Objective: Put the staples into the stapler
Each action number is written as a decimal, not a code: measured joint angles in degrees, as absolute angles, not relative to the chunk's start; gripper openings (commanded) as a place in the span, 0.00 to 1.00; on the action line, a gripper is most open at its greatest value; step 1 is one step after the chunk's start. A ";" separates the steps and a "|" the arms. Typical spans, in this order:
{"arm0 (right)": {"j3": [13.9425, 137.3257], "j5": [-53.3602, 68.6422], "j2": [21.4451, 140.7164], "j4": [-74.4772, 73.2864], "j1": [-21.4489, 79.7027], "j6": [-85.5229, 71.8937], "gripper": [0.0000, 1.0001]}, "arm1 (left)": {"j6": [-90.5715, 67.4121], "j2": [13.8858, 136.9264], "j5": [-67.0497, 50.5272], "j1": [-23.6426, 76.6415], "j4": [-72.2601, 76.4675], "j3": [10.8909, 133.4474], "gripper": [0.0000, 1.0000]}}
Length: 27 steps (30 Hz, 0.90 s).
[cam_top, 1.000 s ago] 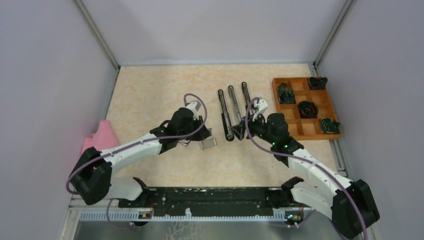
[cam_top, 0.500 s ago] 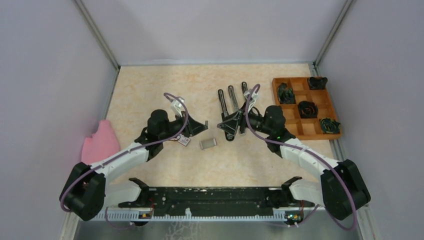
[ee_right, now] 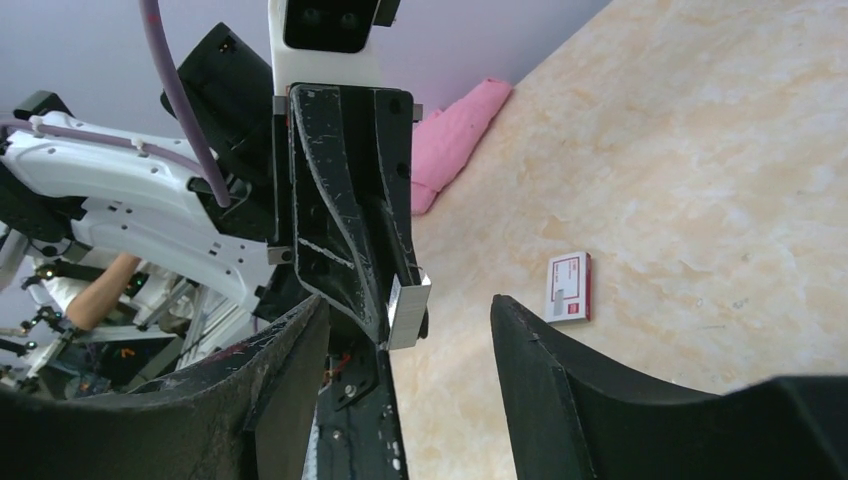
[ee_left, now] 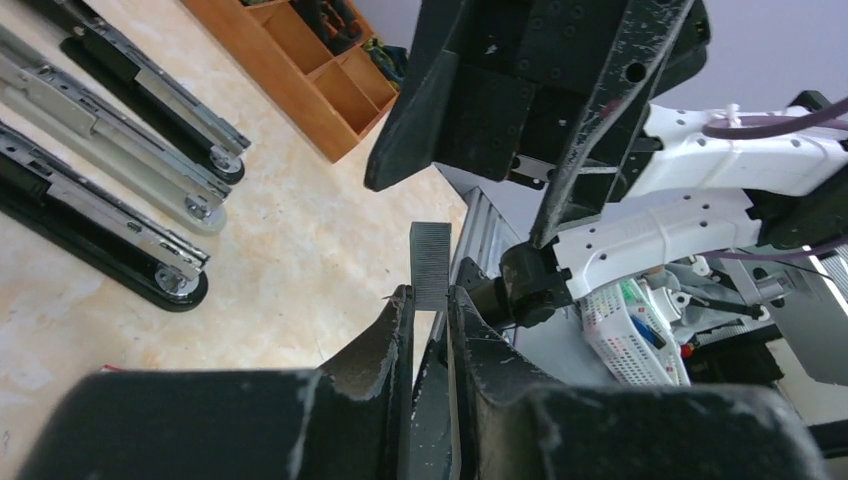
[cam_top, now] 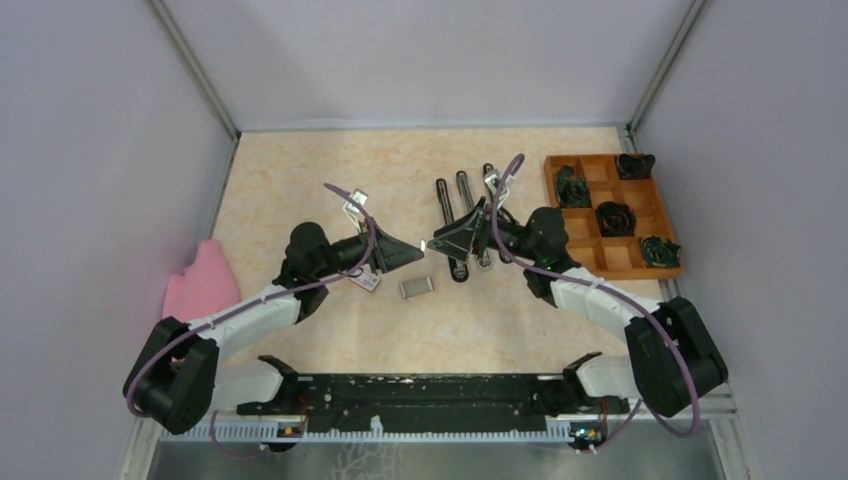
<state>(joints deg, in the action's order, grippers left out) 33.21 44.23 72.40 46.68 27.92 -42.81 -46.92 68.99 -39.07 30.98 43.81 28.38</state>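
Note:
My left gripper (ee_left: 430, 300) is shut on the staples (ee_left: 431, 262), a small ridged grey block standing out past its fingertips. In the top view the left gripper (cam_top: 414, 249) is raised above the table and points right, tip to tip with my right gripper (cam_top: 436, 241). The right gripper (ee_right: 408, 302) is open, and the staples (ee_right: 408, 310) sit just short of its fingertips. Three long staplers lie on the table behind them side by side.
Another grey staple block (cam_top: 416, 287) and a small red-and-white box (cam_top: 365, 281) lie on the table below the grippers. A wooden compartment tray (cam_top: 610, 262) with dark clips stands at the right. A pink cloth (cam_top: 200, 282) lies at the left wall.
The left gripper rose higher and turned right with the staples. The right gripper swung left from the staplers' near end to face it, its jaws narrowing slightly.

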 measured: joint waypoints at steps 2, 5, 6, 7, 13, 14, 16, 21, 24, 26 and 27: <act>33.23 44.73 73.17 48.27 27.94 -43.83 0.59 | -47.59 69.17 -39.83 30.98 45.19 28.36 0.20; 33.56 45.25 74.19 49.84 28.16 -45.12 0.57 | -48.40 69.30 -40.56 30.98 46.48 28.36 0.20; 33.71 45.39 74.43 50.17 28.38 -45.28 0.56 | -48.60 69.32 -40.77 30.98 46.78 28.36 0.20; 33.91 45.52 74.70 50.46 28.47 -45.54 0.55 | -48.73 69.34 -40.86 30.98 46.96 28.36 0.20; 34.81 46.28 76.42 53.25 29.43 -46.92 0.50 | -49.63 69.45 -41.58 30.98 48.16 28.34 0.20; 34.98 46.48 76.84 53.65 29.54 -47.18 0.49 | -49.71 69.45 -41.63 30.98 48.25 28.34 0.20; 35.35 46.76 77.80 54.26 29.87 -47.79 0.47 | -49.78 69.45 -41.65 30.98 48.49 28.34 0.20; 35.75 47.53 78.98 54.96 30.50 -48.27 0.40 | -49.98 69.45 -41.71 30.98 48.97 28.34 0.20; 35.75 48.23 79.44 56.05 30.76 -48.99 0.35 | -50.15 69.49 -41.78 30.98 49.15 28.34 0.20; 35.75 48.71 79.70 57.21 30.76 -49.60 0.30 | -50.33 69.58 -41.87 30.98 49.32 28.32 0.20; 35.77 48.97 79.85 57.98 30.76 -49.87 0.27 | -50.39 69.65 -41.91 30.98 49.43 28.32 0.21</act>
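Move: The staple strip, still pinched upright in the left fingertips, is about 3 cm left of the right hand point, level with it and 1 cm lower. The right gripper is some 5 cm right of the left hand point and 2 cm ahead. From the right hand, the staple pack lies about 5 cm left, 1 cm back and 15 cm down; at that depth, the nearest black stapler is 13 cm ahead and 3 cm right. Bring the right gripper about 2.5 cm left onto the staple strip, easing back 1.5 cm and up a little, its wrist turning slightly counter-clockwise. Close its fingers to roughly half their starting gap, one on each side of the strip. Keep the strip pinched in the left gripper, letting that hand drift up 1.5 cm and then settle. ##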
